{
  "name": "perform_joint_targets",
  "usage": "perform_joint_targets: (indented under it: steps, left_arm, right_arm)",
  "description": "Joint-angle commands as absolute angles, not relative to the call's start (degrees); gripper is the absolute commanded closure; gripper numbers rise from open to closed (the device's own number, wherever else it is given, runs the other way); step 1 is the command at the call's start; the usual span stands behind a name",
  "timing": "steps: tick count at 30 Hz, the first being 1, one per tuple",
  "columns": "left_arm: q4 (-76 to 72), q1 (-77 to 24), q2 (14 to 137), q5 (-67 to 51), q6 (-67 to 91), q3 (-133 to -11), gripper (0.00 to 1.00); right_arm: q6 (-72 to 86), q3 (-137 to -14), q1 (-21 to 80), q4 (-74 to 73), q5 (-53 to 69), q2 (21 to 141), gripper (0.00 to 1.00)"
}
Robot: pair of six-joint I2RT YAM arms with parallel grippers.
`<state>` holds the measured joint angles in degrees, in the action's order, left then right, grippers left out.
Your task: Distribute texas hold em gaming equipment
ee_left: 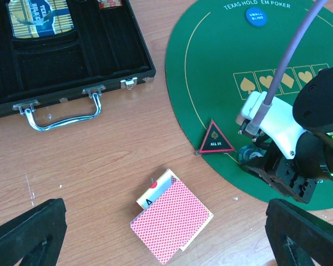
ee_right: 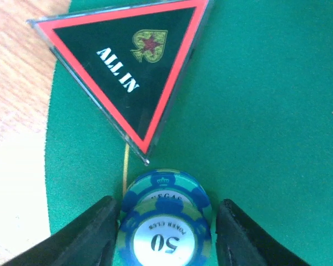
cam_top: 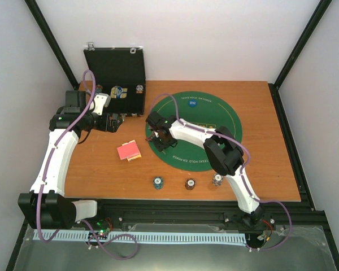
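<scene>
A small stack of blue striped poker chips [ee_right: 165,219] rests on the green mat [ee_right: 266,111], just below the tip of the black red-edged "ALL IN" triangle marker [ee_right: 133,72]. My right gripper [ee_right: 166,235] straddles this stack. Its left finger is against the chips and a thin gap shows on the right, so it stands open. The red-backed playing cards [ee_left: 172,221] lie on the wood beside the mat, partly out of their yellow box. My left gripper [ee_left: 166,238] hovers wide open above them. A blue "small blind" disc [ee_left: 256,15] lies at the mat's far edge.
The black hinged case [cam_top: 116,68] stands open at the back left, with a card box inside. Three chip stacks sit along the near table edge: blue [cam_top: 157,182], brown [cam_top: 189,184] and white [cam_top: 217,180]. The right arm [cam_top: 223,149] reaches across the mat.
</scene>
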<state>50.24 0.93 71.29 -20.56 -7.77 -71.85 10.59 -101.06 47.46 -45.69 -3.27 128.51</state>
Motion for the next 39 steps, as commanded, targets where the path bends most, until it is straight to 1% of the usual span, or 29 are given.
perform_joint_targets:
  steps: [1,5,10,12,17,22,28,34,39]
  left_arm:
    - [51.1,1.2,70.4,-20.4,-8.5,-74.2,0.00]
    - [51.0,1.2,70.4,-20.4,-8.4,-74.0,0.00]
    - [51.2,1.2,70.2,-20.4,-8.3,-74.2,0.00]
    - [51.4,1.3,70.1,-20.5,-8.3,-74.3,0.00]
    - [51.3,1.2,70.1,-20.7,-8.2,-74.2,0.00]
    - [51.0,1.2,70.3,-20.7,-8.1,-73.4,0.00]
    - [50.7,1.3,70.2,-21.0,-7.8,-73.1,0.00]
    - [50.8,1.2,70.2,-21.0,-7.6,-73.3,0.00]
    - [50.7,1.3,70.2,-21.3,-7.4,-72.8,0.00]
  right_arm:
    - [9.4,-104.4,46.7,-47.6,-3.5,128.9,0.46]
    - [8.9,-106.0,46.7,-48.6,-4.5,127.9,0.37]
    - [9.3,-106.0,47.1,-49.6,-5.6,124.4,0.35]
    - [9.6,-103.6,48.4,-49.4,-6.6,121.6,0.34]
    - [13.1,-91.7,54.9,-46.2,-8.4,111.7,0.29]
    - [19.7,-80.5,63.0,-43.8,-8.3,103.1,0.22]
    - [23.3,-76.3,68.6,-42.4,-5.8,100.4,0.15]
    - [22.9,-76.0,69.3,-42.3,-4.1,102.9,0.15]
    - [22.5,-74.4,69.4,-40.9,-2.2,104.2,0.19]
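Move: The remaining blue-green 50-chip stack, which the right hand goes for next, is about 19 cm back and 2 cm to its left, near its height. The brown chip stack stands level with that one, some 13 cm to its right. The ALL IN triangle is about 4 cm ahead and 4 cm left of the right hand, the card deck roughly 14 cm left and 2 cm back. From the left hand, the remaining stack lies some 17 cm back, 20 cm right and 23 cm below. The right fingers let go of the 50 chips they have already set beside the ALL IN triangle, opening steadily to nearly wide. The hand lifts clear, easing about 1 cm forward, then sweeps back some 19 cm at roughly 8 cm up, sinking a little at the end over the remaining 50-chip stack; it turns about 10 degrees counter-clockwise on the way. ##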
